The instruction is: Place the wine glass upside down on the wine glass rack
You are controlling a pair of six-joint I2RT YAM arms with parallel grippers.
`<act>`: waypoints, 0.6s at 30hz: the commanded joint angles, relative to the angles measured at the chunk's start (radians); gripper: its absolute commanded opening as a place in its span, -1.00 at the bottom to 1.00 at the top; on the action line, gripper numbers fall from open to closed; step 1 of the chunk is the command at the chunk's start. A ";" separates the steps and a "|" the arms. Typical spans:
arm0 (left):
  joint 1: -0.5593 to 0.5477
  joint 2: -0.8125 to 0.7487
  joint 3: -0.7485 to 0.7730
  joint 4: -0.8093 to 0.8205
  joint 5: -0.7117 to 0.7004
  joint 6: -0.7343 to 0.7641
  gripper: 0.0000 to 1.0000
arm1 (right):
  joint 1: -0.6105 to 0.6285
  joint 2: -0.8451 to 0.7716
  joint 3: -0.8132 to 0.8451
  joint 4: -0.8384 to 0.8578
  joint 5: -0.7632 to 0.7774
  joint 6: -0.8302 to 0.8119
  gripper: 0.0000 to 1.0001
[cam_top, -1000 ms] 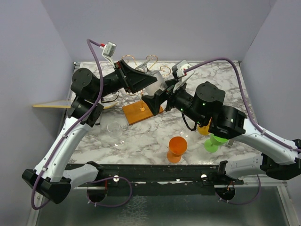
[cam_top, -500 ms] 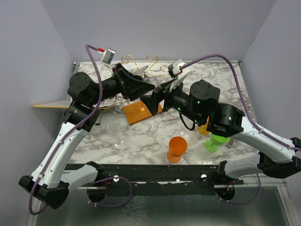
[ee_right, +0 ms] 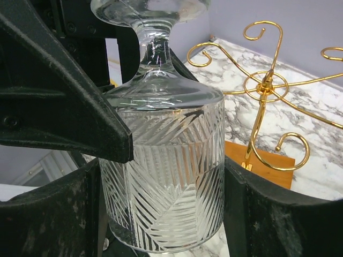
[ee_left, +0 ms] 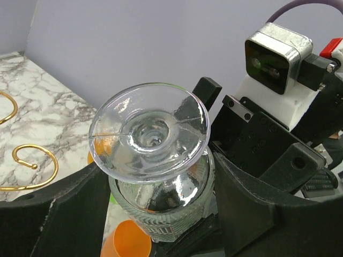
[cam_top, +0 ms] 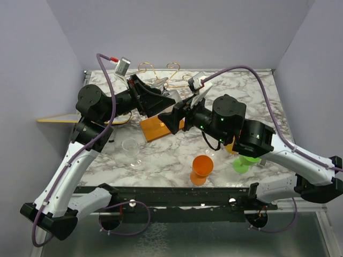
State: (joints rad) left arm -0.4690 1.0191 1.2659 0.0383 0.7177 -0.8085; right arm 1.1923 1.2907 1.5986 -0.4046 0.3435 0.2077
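Observation:
The wine glass (cam_top: 170,96) is clear with a ribbed bowl and is held upside down, foot up, above the table. My left gripper (cam_top: 162,99) has its fingers on both sides of the bowl (ee_left: 161,198). My right gripper (cam_top: 177,113) also clamps the bowl (ee_right: 163,193) from the opposite side, lower down. A left finger (ee_right: 64,107) shows against the glass in the right wrist view. The wine glass rack (cam_top: 165,75), gold wire scrolls on an orange-brown wooden base (cam_top: 155,129), stands just behind and below the glass. It also shows in the right wrist view (ee_right: 262,85), and two scrolls show in the left wrist view (ee_left: 32,160).
A second clear glass (cam_top: 131,150) stands near front left. An orange cup (cam_top: 202,168), a green cup (cam_top: 244,160) and a yellow-orange cup (cam_top: 233,145) stand at front right under my right arm. A yellow board (cam_top: 59,119) juts from the left wall.
Both grippers and the glass have shifted slightly left and toward the front. The right arm has reached further left over the rack's base.

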 commanded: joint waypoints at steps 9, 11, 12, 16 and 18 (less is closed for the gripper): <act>-0.005 -0.061 0.010 0.022 -0.049 -0.011 0.92 | 0.002 -0.122 -0.338 0.520 -0.060 -0.187 -0.84; -0.005 -0.062 0.012 0.021 -0.053 -0.012 0.98 | 0.002 -0.131 -0.371 0.584 -0.078 -0.198 -0.87; -0.005 -0.064 0.014 0.019 -0.055 -0.011 0.98 | 0.001 -0.135 -0.384 0.622 -0.082 -0.198 -0.89; -0.005 -0.066 0.017 0.002 -0.076 0.002 0.98 | 0.002 -0.154 -0.449 0.751 -0.078 -0.245 -0.95; -0.005 -0.068 0.016 -0.005 -0.087 0.009 0.98 | 0.002 -0.166 -0.482 0.814 -0.060 -0.254 -0.98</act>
State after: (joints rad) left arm -0.4690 0.9707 1.2564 0.0177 0.6685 -0.8143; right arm 1.1923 1.1751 1.1564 0.1665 0.2825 0.0051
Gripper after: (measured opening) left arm 0.987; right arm 0.734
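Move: The rack's hub, where the upside-down glass I hold in both hands is bound, lies about 17 cm ahead, 4 cm left and 6 cm below my right hand. The rack's nearest hook is roughly 11 cm ahead, 2 cm right and 7 cm below that hand; the orange glass stands some 13 cm to its right, level with it, about 36 cm down. From my left hand the hub is about 16 cm ahead, 4 cm left and 10 cm below. I hand the glass over: my left fingers open wide and let go, that hand dipping slightly and then easing about 1 cm towards its own side and up. Meanwhile my right hand keeps its pinch on the bowl, lowers the glass about 3 cm with a slight shift left, and tips its fingers up some 15 degrees. ##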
